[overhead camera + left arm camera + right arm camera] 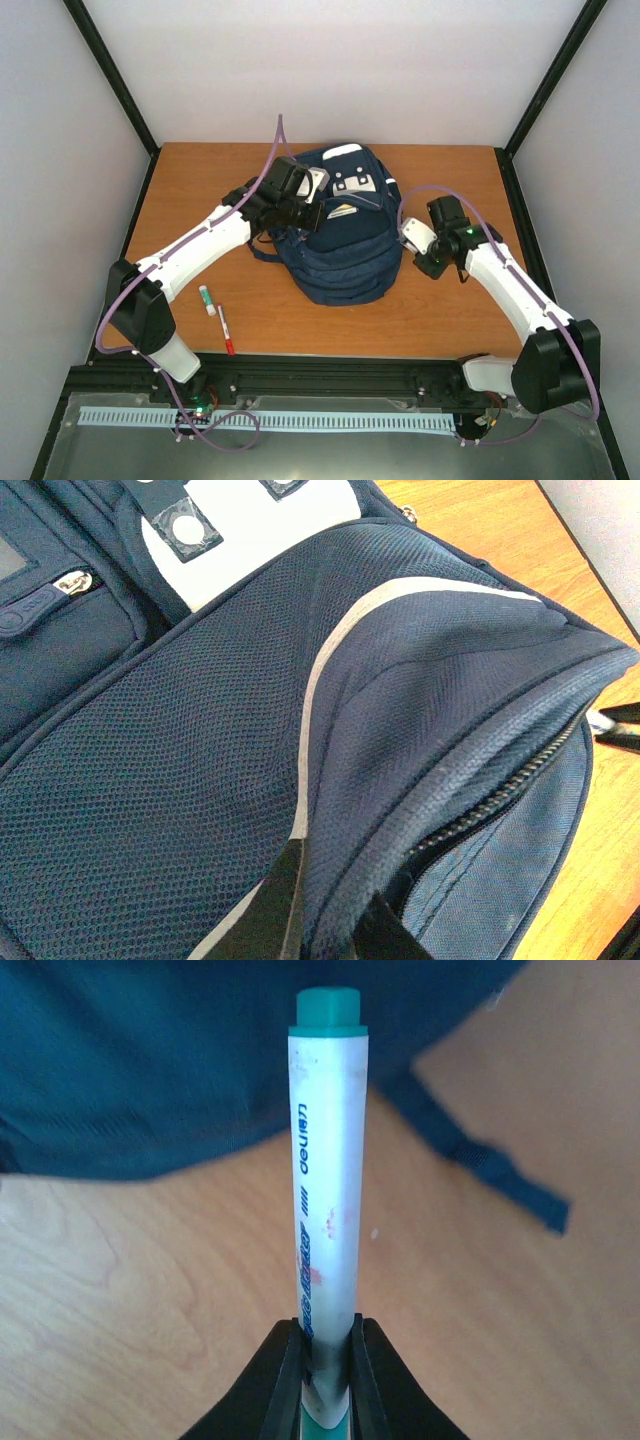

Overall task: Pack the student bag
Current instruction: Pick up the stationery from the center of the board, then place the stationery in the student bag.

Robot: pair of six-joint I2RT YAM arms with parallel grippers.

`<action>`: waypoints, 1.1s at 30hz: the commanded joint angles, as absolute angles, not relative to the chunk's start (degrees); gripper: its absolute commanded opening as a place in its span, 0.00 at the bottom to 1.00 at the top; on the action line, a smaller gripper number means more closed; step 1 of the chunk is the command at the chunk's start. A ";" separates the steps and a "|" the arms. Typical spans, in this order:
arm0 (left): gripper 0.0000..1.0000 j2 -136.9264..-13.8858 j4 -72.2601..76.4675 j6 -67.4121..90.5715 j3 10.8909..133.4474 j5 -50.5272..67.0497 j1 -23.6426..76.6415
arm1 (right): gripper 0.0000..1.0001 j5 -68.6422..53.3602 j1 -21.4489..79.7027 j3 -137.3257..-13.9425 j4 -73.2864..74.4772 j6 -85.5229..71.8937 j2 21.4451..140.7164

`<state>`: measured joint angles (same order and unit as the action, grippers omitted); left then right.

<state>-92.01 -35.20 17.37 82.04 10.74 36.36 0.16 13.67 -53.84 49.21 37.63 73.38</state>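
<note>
The navy student bag (345, 245) lies in the middle of the wooden table, white patches toward the far side. My left gripper (300, 205) is at its upper left, shut on a fold of the bag's fabric (345, 820) beside the open zipper (500, 790); the black fingers (275, 900) pinch the edge by the white stripe. My right gripper (428, 265) hovers just right of the bag. It is shut on a white marker (328, 1160) with a green cap, which points toward the bag's side (150, 1060).
A second white marker with a green end (207, 299) and a red pen (226, 330) lie on the table (450, 320) left of the bag, near the left arm. A dark strap (480, 1155) trails from the bag on the right.
</note>
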 commanded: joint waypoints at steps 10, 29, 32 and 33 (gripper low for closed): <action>0.03 -90.22 -32.68 19.61 86.48 13.47 36.03 | 0.05 15.73 36.05 -63.50 41.42 51.32 73.97; 0.03 -89.97 -32.82 19.49 86.66 13.17 36.04 | 0.03 20.87 42.07 -63.95 45.13 54.05 70.89; 0.03 -90.13 -32.79 19.58 86.58 13.15 36.05 | 0.03 19.77 40.97 -64.29 46.20 54.12 69.22; 0.03 -90.17 -32.78 19.53 86.57 13.09 36.04 | 0.03 19.12 40.73 -64.23 46.16 54.07 68.90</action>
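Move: The bag's opening, where the green marker in the right fingers is headed, is about 18 cm to the right hand's left, 13 cm farther out and near its height. The bag's bulging lower part is some 19 cm left, about level front to back; a side strap lies on the table 3 cm left and 5 cm ahead. From the left hand, still pinching the opening's edge, the opening is about 8 cm right, 2 cm ahead and 9 cm lower. The green marker, still pinched by the right fingers, is lifted about 5 cm, then carried some 7 cm left towards the bag's opening while the wrist swings roughly 30 degrees counter-clockwise and tilts. Near the end the right hand eases back and slightly right, rising again. The left hand keeps its pinch on the bag's edge and gives about 2 cm leftward. ##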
